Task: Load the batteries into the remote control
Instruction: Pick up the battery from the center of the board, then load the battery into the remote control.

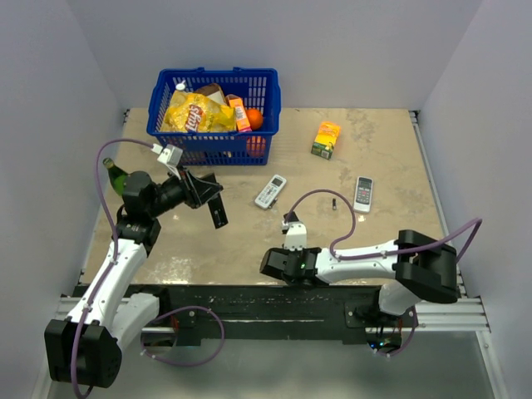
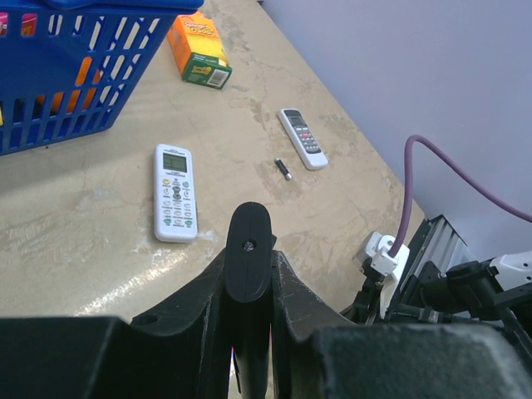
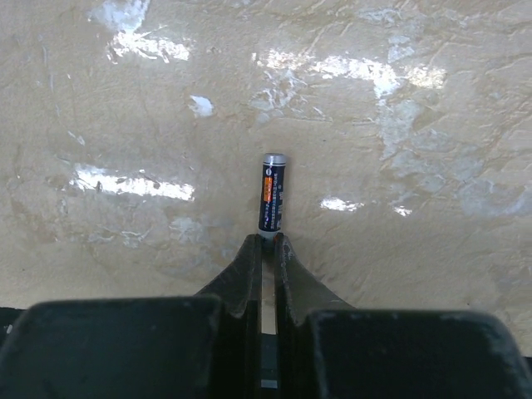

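Note:
The slim black remote control (image 1: 218, 212) is clamped in my left gripper (image 1: 204, 193) and held off the table. In the left wrist view its rounded end (image 2: 249, 249) sticks up between the shut jaws of the left gripper (image 2: 249, 270). My right gripper (image 3: 268, 239) is shut on the near end of a dark battery (image 3: 273, 193) with an orange label. The battery points away over the tabletop. In the top view the right gripper (image 1: 270, 264) is low at the table's front centre. A second battery (image 1: 334, 203) (image 2: 283, 169) lies loose between the two white remotes.
A white remote with a screen (image 1: 270, 191) (image 2: 174, 192) and a white remote with grey buttons (image 1: 363, 194) (image 2: 302, 138) lie mid-table. A blue basket (image 1: 214, 150) of groceries stands at the back left, a juice box (image 1: 326, 139) at the back right and a green bottle (image 1: 114, 174) at the left edge.

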{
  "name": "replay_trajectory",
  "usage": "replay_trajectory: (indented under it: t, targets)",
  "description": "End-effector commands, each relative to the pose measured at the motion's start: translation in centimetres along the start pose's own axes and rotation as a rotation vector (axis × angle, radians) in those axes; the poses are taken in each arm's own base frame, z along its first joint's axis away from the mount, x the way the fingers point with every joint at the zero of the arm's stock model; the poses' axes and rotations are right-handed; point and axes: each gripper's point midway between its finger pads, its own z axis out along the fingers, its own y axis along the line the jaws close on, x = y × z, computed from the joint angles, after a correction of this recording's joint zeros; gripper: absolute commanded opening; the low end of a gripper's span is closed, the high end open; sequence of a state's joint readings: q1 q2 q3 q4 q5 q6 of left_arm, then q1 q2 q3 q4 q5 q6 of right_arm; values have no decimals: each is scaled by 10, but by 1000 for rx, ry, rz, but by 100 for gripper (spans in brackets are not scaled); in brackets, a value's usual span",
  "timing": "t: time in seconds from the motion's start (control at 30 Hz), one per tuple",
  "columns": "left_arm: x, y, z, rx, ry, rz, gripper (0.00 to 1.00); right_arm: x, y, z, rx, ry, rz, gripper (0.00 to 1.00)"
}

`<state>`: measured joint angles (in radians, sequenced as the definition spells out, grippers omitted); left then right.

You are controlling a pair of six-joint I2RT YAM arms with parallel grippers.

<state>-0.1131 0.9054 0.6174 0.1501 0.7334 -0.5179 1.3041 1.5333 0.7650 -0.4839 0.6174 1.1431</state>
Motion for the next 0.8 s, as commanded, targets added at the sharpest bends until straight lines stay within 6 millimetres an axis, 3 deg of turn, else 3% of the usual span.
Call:
replay_trajectory:
  t: [0.0, 0.2, 0.5, 0.6, 0.77]
  targets:
    - [-13, -17, -1, 84, -38, 12, 0, -11, -9, -10, -8, -45, -33, 0]
    - [-7, -23, 2, 146, -26, -36, 0, -45, 17, -41, -167, -111, -115, 0]
    - [-3, -27, 2, 180, -9, -58, 0, -109, 97, -133, -592, -280, -243, 0]
    - [-2, -29, 2, 193, -9, -74, 0, -129, 113, -150, -630, -341, -233, 0]
    - [-1, -28, 2, 193, -13, -85, 0, -151, 135, -157, -648, -411, -191, 0]
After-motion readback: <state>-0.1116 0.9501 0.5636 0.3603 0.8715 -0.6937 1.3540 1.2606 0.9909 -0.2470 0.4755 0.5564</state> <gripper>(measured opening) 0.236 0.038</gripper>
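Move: The battery is already pinched in the right hand; the black remote it is bound for hangs about 18 cm left, 9 cm ahead and 21 cm above that hand. On the table, the battery cover lies some 14 cm ahead and 2 cm right, the white remote about 24 cm ahead and 5 cm left. The left hand grips the black remote, its middle roughly 3 cm back and 2 cm right, about level. Right hand lifts the pinched battery some 19 cm, swinging about 10 left and counter-clockwise towards the black remote. ##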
